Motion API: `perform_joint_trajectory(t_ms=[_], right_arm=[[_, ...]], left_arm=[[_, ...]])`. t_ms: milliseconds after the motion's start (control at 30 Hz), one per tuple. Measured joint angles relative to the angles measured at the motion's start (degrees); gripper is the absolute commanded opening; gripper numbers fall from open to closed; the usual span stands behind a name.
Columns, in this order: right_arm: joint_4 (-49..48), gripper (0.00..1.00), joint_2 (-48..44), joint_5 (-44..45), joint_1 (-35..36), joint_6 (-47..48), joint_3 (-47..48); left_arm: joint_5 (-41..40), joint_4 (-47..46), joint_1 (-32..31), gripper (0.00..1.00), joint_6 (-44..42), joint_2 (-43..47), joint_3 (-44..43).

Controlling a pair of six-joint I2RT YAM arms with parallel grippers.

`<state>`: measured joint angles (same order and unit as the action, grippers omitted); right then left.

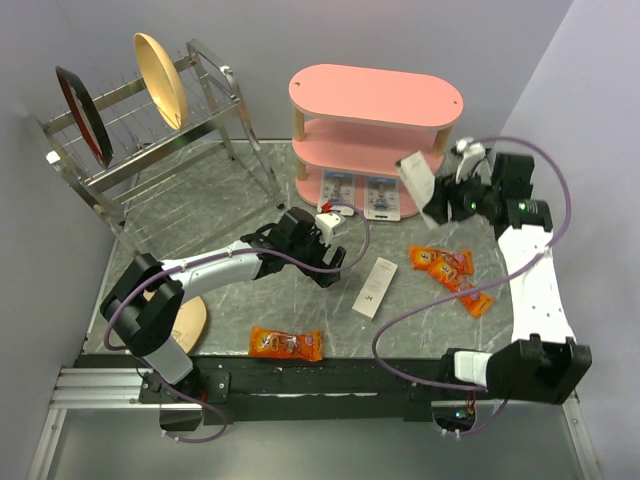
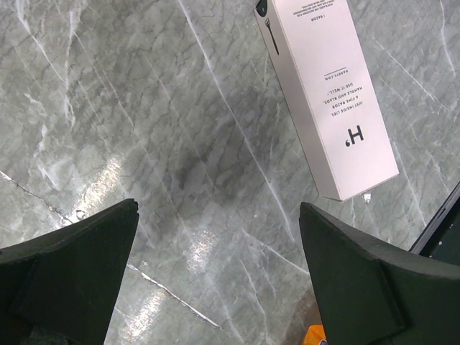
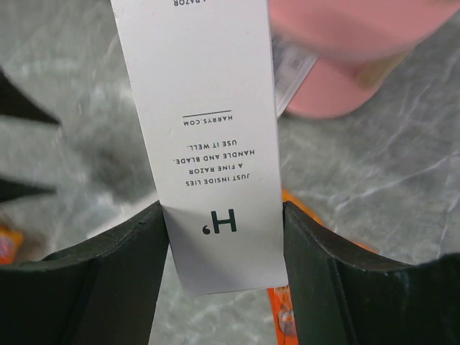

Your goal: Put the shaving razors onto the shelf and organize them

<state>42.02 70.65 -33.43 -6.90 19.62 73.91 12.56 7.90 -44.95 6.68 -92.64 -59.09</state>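
Note:
The pink three-tier shelf (image 1: 375,95) stands at the back of the table. Two blue-and-white razor blister packs (image 1: 338,188) (image 1: 382,197) stand side by side against the front of its lowest tier. My right gripper (image 1: 435,205) is shut on a white oblong box (image 1: 415,180) printed "a fine razor", held in the air just right of the packs. In the right wrist view the box (image 3: 201,144) sits between my fingers (image 3: 108,280), with the shelf (image 3: 345,43) blurred behind. My left gripper (image 1: 330,265) is open and empty over bare marble (image 2: 218,208). A second white box (image 1: 372,288) lies just right of it (image 2: 327,93).
A metal wire dish rack (image 1: 150,150) with a yellow plate (image 1: 160,80) and a dark plate (image 1: 82,115) stands at the back left. Orange snack packets lie at the front (image 1: 285,343) and at the right (image 1: 450,272). A wooden disc (image 1: 190,325) lies under my left arm.

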Motion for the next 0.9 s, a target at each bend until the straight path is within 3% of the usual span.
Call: perform_joint_trajectory(t_ms=[167, 300, 700, 900], right_arm=[[-1.4, 0.38, 8.5, 3.5, 0.2, -9.0, 11.0], [-1.3, 0.38, 10.6, 4.5, 0.2, -11.5, 12.0], [3.5, 0.37, 9.1, 6.4, 0.7, -14.9, 14.8], [8.7, 0.36, 0.1, 3.5, 0.8, -10.3, 13.2]], left_arm=[[0.0, -0.2, 0.1, 0.99, 0.0, 0.0, 0.0], [-0.3, -0.4, 0.3, 0.99, 0.0, 0.0, 0.0], [-0.2, -1.5, 0.7, 0.99, 0.6, -0.3, 0.0], [0.1, -1.3, 0.7, 0.99, 2.1, -4.0, -1.8]])
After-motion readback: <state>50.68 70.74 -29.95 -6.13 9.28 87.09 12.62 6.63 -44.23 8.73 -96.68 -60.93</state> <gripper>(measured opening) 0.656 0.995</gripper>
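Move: The right hand holds a white razor box above the table. The middle of the pink shelf's middle tier lies about 17 cm ahead of it, 15 cm left and some 11 cm lower; on the bottom tier the nearer razor pack lies about 13 cm ahead, 14 cm left and 23 cm down. The orange snack packs lie around 6 cm back, 2 cm right and 25 cm below. From the open left hand, that middle tier is roughly 23 cm ahead, 10 cm right and 4 cm up. Forward and slightly up goes the right hand, about 5 cm out beside the shelf's right front, the white box still pinched in its fingers. It nearly stops there, turning some 10 degrees clockwise, then draws back about 6 cm while rising, ending roughly 6 cm higher than it began, the wrist partly turned back. ##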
